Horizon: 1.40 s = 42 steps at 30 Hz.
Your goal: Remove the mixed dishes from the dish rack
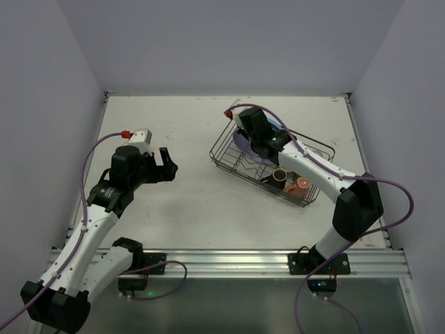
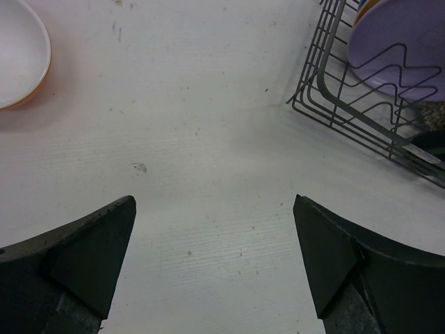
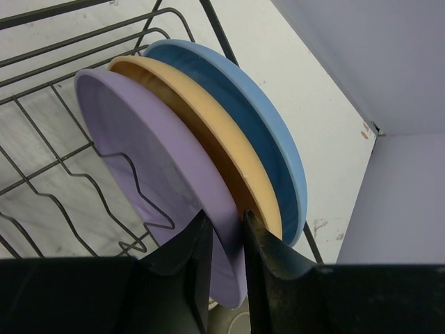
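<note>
The black wire dish rack (image 1: 221, 161) stands right of the table's middle. Three plates stand on edge in it: lilac (image 3: 139, 153), tan (image 3: 208, 139) and light blue (image 3: 257, 132). My right gripper (image 3: 224, 217) reaches into the rack from above, one finger on each face of the lilac plate's rim, shut on it. A black mug (image 1: 279, 175) and a pink mug (image 1: 302, 184) sit at the rack's near right end. My left gripper (image 2: 214, 202) hangs open over bare table left of the rack (image 2: 327, 104). An orange bowl (image 2: 17, 56) with a white inside rests on the table.
The table is walled in at the back and on both sides. The right arm's purple cable (image 1: 306, 149) runs over the rack. The bowl lies to the left of the left gripper's view, away from the rack.
</note>
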### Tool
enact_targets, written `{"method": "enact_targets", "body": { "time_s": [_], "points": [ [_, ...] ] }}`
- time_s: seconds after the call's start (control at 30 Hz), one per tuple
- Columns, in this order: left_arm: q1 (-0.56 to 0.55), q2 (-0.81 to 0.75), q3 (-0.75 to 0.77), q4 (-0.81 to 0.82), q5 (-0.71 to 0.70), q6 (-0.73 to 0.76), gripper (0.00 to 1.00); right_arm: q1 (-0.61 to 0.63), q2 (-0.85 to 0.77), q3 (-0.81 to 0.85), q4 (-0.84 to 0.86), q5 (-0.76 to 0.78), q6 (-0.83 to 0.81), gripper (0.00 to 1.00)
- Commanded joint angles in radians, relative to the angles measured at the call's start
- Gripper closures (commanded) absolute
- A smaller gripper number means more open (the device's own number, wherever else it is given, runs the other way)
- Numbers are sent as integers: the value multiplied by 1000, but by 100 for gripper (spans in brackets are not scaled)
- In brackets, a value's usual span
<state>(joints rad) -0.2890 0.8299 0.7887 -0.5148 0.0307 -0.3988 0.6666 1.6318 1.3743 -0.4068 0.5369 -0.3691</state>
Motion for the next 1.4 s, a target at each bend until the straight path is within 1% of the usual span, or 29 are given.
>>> {"method": "enact_targets", "body": {
  "time_s": [0.0,0.07,0.1,0.2,0.23,0.57,0.87,1.17,1.37],
  "points": [
    [1,-8,0,45,18,34,0,1,17,-17,28,11,10,84],
    [1,-5,0,44,20,34,0,1,13,-15,37,14,-1,86],
    [-1,-3,1,45,20,34,0,1,10,-14,39,17,-8,92],
    [1,-3,0,44,20,34,0,2,-6,2,26,11,-19,99],
    [-1,-3,0,45,20,34,0,2,-21,5,23,11,-22,100],
    [1,-3,-2,44,17,34,0,16,-139,-1,62,23,-50,100],
    [1,-8,0,45,14,32,0,25,-188,8,42,35,-48,100],
    [1,-14,1,45,12,32,0,31,-271,6,42,6,-1,100],
    [1,-26,1,47,20,32,0,31,-346,11,28,-63,65,100]
  ]
}}
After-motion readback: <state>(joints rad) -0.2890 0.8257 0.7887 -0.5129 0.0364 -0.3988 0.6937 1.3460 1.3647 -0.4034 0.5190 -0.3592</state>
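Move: The right fingers already pinch the far upper rim of the upright purple plate, whose middle is about 8 cm below the hand, some 3 cm nearer and 2 cm left. Counted from this hand, the yellow plate's middle is level ahead and sideways, 8 cm down; the blue one's is 3 cm farther out, 1 cm right. The black mug sits 12 cm nearer and 6 cm right, 15 cm lower. The purple plate lies roughly 12 cm ahead of the idle left hand, 26 cm right, 6 cm below. Upward, after tightening nearly in place on the purple plate's rim, the right hand draws out of the rack, rising about 11 cm and latterly easing some 4 cm back towards the base. The fingertips tilt up roughly 10 degrees and the hand's left side rises about as much; the gripper ends fully shut, off the plate. ##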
